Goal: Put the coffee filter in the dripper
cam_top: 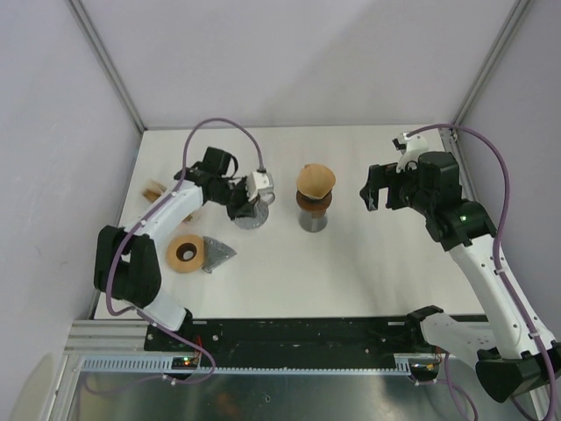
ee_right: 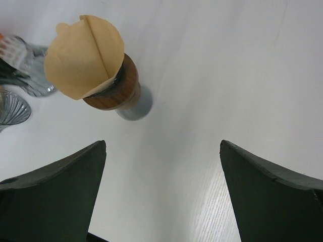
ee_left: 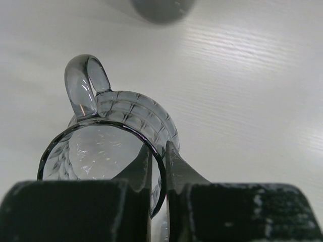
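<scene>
The brown paper coffee filter [cam_top: 316, 180] [ee_right: 86, 55] sits as an open cone on a wooden collar [ee_right: 113, 93] atop a grey stand [cam_top: 313, 219] at mid-table. Left of it, a clear ribbed glass jug [cam_top: 251, 216] [ee_left: 126, 113] with a loop handle is in my left gripper [cam_top: 246, 207] [ee_left: 159, 151], which is shut on its rim, one finger inside and one outside. To the right of the filter my right gripper [cam_top: 372, 189] [ee_right: 162, 146] hangs wide open above bare table, holding nothing.
A tan ring-shaped piece [cam_top: 185, 253] and a grey glass piece [cam_top: 219, 253] lie near the left arm. A small tan object [cam_top: 155, 189] sits at the far left edge. Pale walls close the table on three sides.
</scene>
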Available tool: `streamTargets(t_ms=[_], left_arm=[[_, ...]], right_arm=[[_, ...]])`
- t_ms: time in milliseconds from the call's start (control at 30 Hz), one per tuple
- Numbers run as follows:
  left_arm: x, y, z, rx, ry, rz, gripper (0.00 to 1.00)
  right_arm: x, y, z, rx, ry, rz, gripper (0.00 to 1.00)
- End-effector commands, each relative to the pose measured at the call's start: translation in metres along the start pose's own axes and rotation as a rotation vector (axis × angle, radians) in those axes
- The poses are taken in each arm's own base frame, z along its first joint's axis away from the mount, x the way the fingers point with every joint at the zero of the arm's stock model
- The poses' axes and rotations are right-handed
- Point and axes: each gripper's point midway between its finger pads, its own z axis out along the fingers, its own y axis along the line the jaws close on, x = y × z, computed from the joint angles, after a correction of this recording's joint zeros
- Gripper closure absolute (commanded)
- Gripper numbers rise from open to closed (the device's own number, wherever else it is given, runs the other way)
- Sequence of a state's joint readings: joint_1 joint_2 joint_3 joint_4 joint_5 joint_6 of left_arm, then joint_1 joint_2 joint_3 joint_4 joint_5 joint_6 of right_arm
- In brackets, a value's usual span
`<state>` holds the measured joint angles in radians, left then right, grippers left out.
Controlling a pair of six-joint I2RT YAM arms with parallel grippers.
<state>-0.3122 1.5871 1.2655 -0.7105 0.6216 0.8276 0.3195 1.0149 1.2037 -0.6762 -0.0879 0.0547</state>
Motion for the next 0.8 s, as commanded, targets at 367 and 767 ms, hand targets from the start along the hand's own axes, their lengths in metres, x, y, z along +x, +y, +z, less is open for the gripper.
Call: streamTargets(t_ms=[367,767], left_arm=[[0.019,-0.057,0.031,0.158,0.031,0.173,1.0],[0.038,-0.062,0.048,0.215,0.071,0.194,0.91]], right_arm=[[-0.009,0.021,-0.016,-0.043,-0.057,0.019,0.01],[-0.01,0.021,-0.016,-0.037,-0.062,0.013,0.01]])
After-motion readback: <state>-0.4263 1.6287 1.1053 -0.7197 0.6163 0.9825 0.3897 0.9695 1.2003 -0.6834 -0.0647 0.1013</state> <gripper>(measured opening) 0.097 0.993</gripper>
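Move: Held by its rim in the left hand, the glass jug is bound for open table some 6 cm back and 2 cm right of this hand, about 14 cm below it. The dripper on its carafe is about 16 cm right and 2 cm ahead, near hand height; on the table the grey cone is some 8 cm back and 8 cm left, the tan ring 8 cm back and 16 cm left. From the right hand the dripper is about 6 cm ahead, 15 cm left and 14 cm below. Bringing the jug back and down by the rim, the left hand travels about 6 cm towards its base and sinks 4 cm, drifting slightly right, then pauses and lowers straight down nearly 3 cm more beside the carafe. The wrist turns about 13 degrees clockwise and the fingers keep their pinch. The empty right hand, still open, eases some 2 cm back and left. ##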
